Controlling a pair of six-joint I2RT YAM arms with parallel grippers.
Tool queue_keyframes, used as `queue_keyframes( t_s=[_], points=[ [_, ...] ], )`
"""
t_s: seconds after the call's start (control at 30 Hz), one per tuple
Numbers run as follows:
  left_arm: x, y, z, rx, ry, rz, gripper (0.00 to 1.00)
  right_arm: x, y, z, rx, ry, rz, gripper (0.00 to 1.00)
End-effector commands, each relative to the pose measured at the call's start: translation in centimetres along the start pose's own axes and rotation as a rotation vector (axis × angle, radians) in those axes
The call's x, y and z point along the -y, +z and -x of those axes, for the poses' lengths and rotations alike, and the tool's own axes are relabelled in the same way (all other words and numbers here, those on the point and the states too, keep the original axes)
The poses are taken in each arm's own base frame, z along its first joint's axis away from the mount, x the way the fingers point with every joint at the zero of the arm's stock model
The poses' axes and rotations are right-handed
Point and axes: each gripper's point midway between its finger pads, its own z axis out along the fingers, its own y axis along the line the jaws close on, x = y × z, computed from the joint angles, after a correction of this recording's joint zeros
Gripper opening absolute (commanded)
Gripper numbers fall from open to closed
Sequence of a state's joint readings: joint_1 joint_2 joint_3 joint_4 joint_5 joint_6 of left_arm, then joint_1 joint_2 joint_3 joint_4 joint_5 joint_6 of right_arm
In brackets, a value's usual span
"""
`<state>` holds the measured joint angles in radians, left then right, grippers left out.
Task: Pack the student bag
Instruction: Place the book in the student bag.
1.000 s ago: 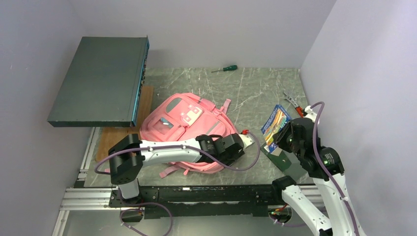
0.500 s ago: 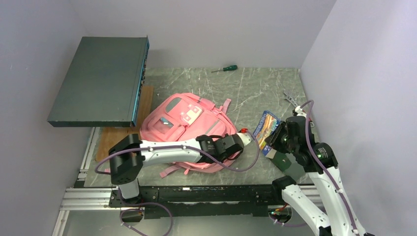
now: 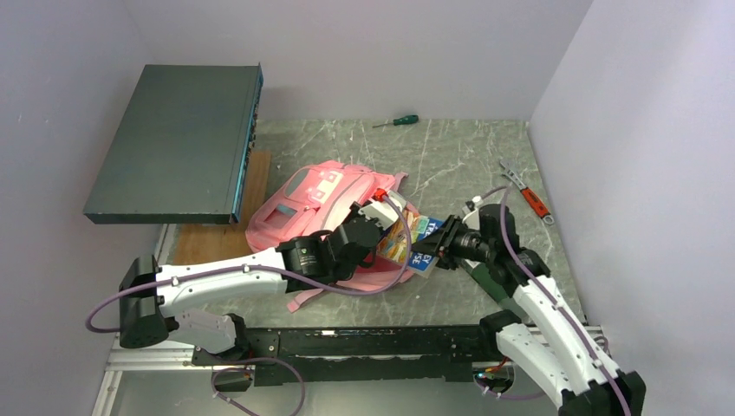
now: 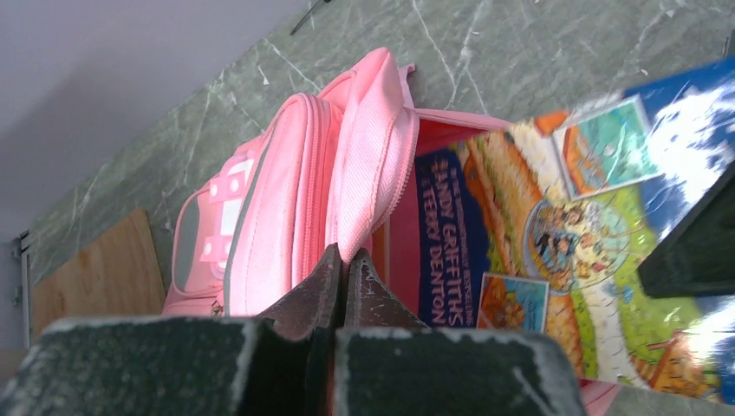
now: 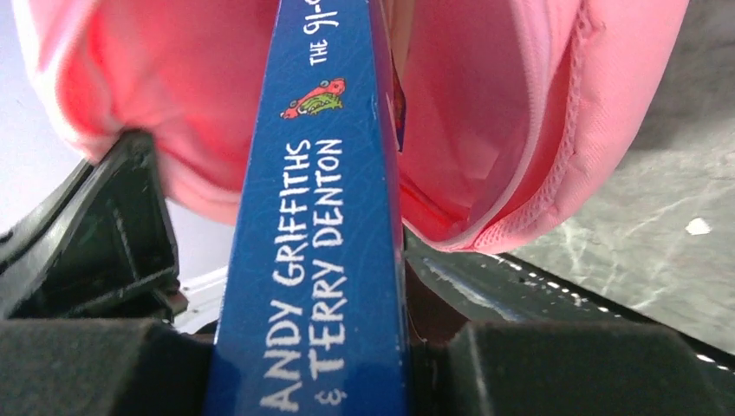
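Note:
The student bag (image 3: 299, 208) is a pink backpack lying mid-table, its zipped mouth facing right. My left gripper (image 3: 379, 211) is shut on the upper edge of that mouth and holds the flap up. In the left wrist view its jaws (image 4: 345, 258) pinch the pink fabric of the bag (image 4: 286, 191), with the book's colourful cover (image 4: 555, 234) just beyond. My right gripper (image 3: 436, 253) is shut on a blue book (image 3: 412, 243). That book's far end sits in the bag's opening. The right wrist view shows its blue spine (image 5: 321, 217) reaching into the pink interior (image 5: 494, 130).
A large dark flat box (image 3: 178, 143) overhangs the table's left side, above a wooden board (image 3: 212, 243). A green-handled screwdriver (image 3: 397, 121) lies at the back. A red-handled adjustable wrench lies near the right wall. Walls close in the back and right.
My left gripper has shut on the bag's opening edge and raised it. The right arm has carried the book left, from beside the bag into its mouth.

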<state>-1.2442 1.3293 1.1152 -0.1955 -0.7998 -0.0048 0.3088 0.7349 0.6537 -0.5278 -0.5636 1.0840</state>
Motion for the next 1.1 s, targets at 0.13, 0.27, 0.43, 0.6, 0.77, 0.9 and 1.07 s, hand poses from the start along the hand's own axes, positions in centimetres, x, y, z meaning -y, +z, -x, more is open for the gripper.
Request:
queue_keyframes(
  t_s=[0.13,0.27,0.43,0.6,0.77,0.9,1.07],
  points=[
    [-2.9,-1.5,6.7,0.2,-0.128,0.055,0.0,-6.3,1.2,0.7,-0.084,0.11,0.366,0.0],
    [-2.5,-1.7,6.9,0.202,-0.125,0.016,0.0,-7.5,2.6,1.4,-0.099,0.103,0.438,0.0],
    [-2.5,-2.2,7.6,0.207,-0.107,-0.014,0.0,-9.2,7.6,2.7,-0.094,0.034,0.454,0.0],
    [-4.2,-2.6,7.3,0.18,-0.126,0.067,0.0,-10.9,14.3,1.4,-0.123,-0.037,0.475,0.03],
    [-4.9,-3.0,7.3,0.207,-0.084,0.074,0.0,-7.2,17.3,1.3,-0.113,-0.054,0.32,0.52],
    [-4.6,-3.0,6.9,0.197,-0.113,0.058,0.0,-3.7,16.4,0.8,-0.083,-0.147,0.165,0.89],
    [-4.7,-2.9,7.4,0.214,-0.112,0.064,0.0,0.0,13.9,-0.1,-0.076,-0.227,0.046,1.0]
  ],
)
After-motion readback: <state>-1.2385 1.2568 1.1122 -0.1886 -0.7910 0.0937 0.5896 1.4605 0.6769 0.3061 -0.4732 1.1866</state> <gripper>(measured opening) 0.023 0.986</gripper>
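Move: My right hand grips the end of the book, whose middle is about 4 cm ahead and 5 cm to the left. The student bag's open mouth lies some 5 cm ahead, 9 cm to the left and 6 cm lower. Its raised flap is about 12 cm ahead, 14 cm left and 5 cm higher; the near rim is 3 cm left, 5 cm back and 8 cm lower. From my left hand the mouth is roughly 7 cm right, 7 cm back and 11 cm below. I push the held book into the bag's mouth with my right hand, going left about 14 cm, forward some 9 cm and down about 7 cm, past the near rim and under my left gripper, rolling the wrist a little. Deep in, I open the fingers wide and ease back to the right a couple of centimetres. My left hand keeps the flap pinched and raises it 2 to 3 cm. ##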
